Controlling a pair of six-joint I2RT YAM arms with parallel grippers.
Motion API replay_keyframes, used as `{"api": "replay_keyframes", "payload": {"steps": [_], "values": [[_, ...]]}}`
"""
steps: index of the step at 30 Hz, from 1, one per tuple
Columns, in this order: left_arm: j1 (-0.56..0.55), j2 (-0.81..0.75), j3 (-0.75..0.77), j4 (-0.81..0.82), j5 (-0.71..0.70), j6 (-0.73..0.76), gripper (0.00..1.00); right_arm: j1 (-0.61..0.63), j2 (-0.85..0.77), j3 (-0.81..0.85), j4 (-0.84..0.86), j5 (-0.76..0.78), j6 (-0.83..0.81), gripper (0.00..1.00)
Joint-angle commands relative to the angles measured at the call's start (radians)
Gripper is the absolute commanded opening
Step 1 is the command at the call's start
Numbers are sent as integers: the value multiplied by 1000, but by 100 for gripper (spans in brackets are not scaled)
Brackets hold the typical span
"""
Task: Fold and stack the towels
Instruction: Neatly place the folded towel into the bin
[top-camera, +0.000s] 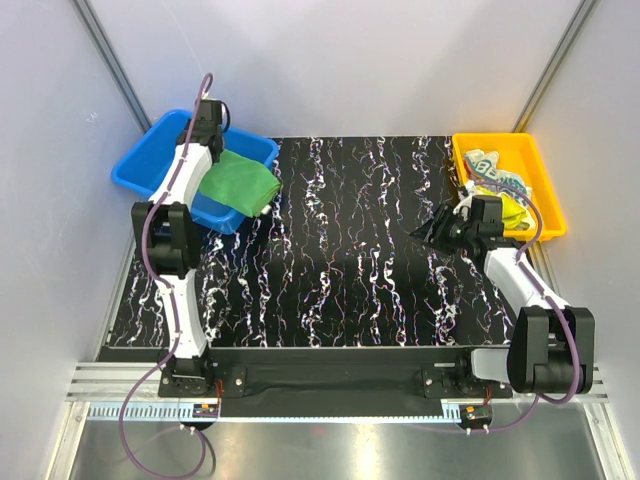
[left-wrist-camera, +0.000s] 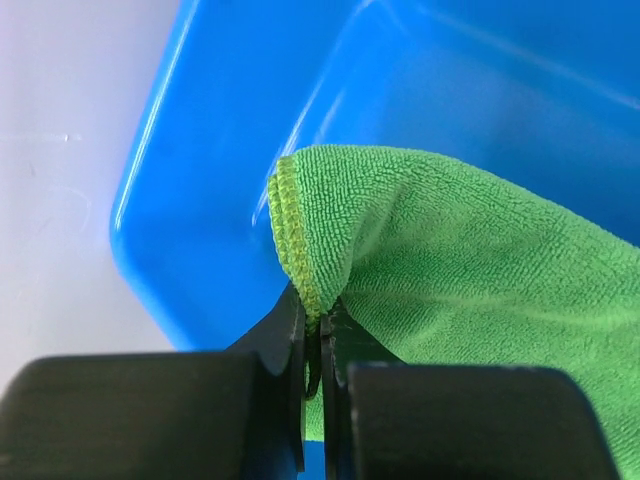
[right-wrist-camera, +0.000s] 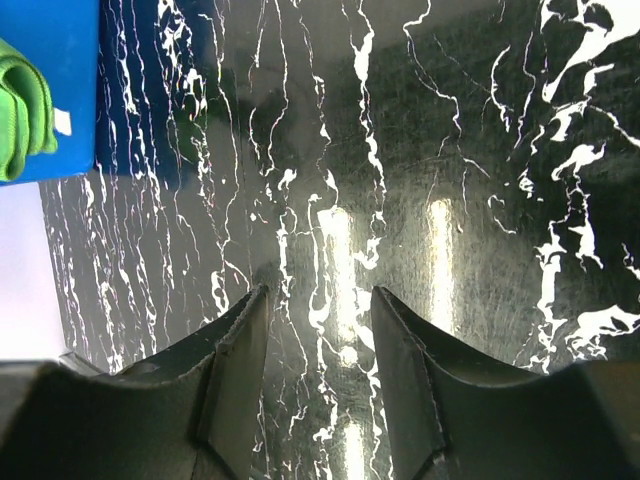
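Note:
The green towel (top-camera: 240, 180) hangs partly over the right rim of the blue bin (top-camera: 150, 165). My left gripper (top-camera: 216, 150) is shut on its stitched corner; the left wrist view shows that corner pinched between the jaws of the left gripper (left-wrist-camera: 318, 305), with the green towel (left-wrist-camera: 450, 250) trailing right over the blue bin (left-wrist-camera: 200, 150). A crumpled yellow towel (top-camera: 512, 210) and a pale, teal-printed cloth (top-camera: 488, 168) lie in the yellow bin (top-camera: 548, 195). My right gripper (top-camera: 427, 232) hovers open and empty over the mat, as the right gripper (right-wrist-camera: 320, 295) shows in its own view.
A black, white-veined mat (top-camera: 340, 250) covers the table between the two bins. The right wrist view catches the blue bin (right-wrist-camera: 60, 90) and a bit of green towel (right-wrist-camera: 20, 110) at the far left. White walls close in on three sides.

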Motion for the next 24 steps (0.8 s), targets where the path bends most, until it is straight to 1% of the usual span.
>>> {"api": "replay_keyframes", "payload": {"steps": [1,6,7,8,9,10,12,15,19,20,21,23,24], "values": [[38,16,36,153,51,8,0,10,-53,-3,92,-9,22,52],[46,87,21,248,67,76,0,10,-75,1,86,-7,18,52],[50,106,43,254,50,77,0,10,-82,2,82,-1,13,52],[53,128,77,218,56,68,0,10,-85,2,82,2,13,52],[53,178,106,202,63,59,0,10,-87,-2,82,5,13,52],[53,194,126,197,68,64,0,10,-90,-2,81,10,10,52],[74,214,113,243,53,80,0,10,-87,3,75,19,7,52],[85,257,120,279,70,90,0,10,-76,3,78,25,5,52],[114,327,201,276,77,97,0,10,-53,8,82,30,4,52],[122,335,209,286,76,94,3,10,-50,8,84,34,4,52],[127,341,215,295,73,91,11,10,-47,6,90,36,5,52],[133,341,217,346,39,111,21,10,-32,8,95,36,5,52],[134,343,219,358,22,120,28,10,-26,9,99,36,5,52]]}}
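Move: The left hand grips the folded green towel by its left end, already over the blue bin. The bin's middle is about 5 cm back, 6 cm to the right and 12 cm below. The towel's own middle hangs some 9 cm back, 13 cm right and 5 cm lower, its loose end lying over the bin's right-hand near rim, roughly 11 cm back and 17 cm right. From the right hand the bin's middle is about 54 cm left, 16 cm ahead, 6 cm below. Still pinching the towel's left end, the left hand eases forward and left, then sinks into the blue bin, about 11 cm down in all and some 6 cm each forward and left. Near the bottom it levels off, drawing on leftward with hardly any wrist turn as its fingers begin to part around the towel's edge. ##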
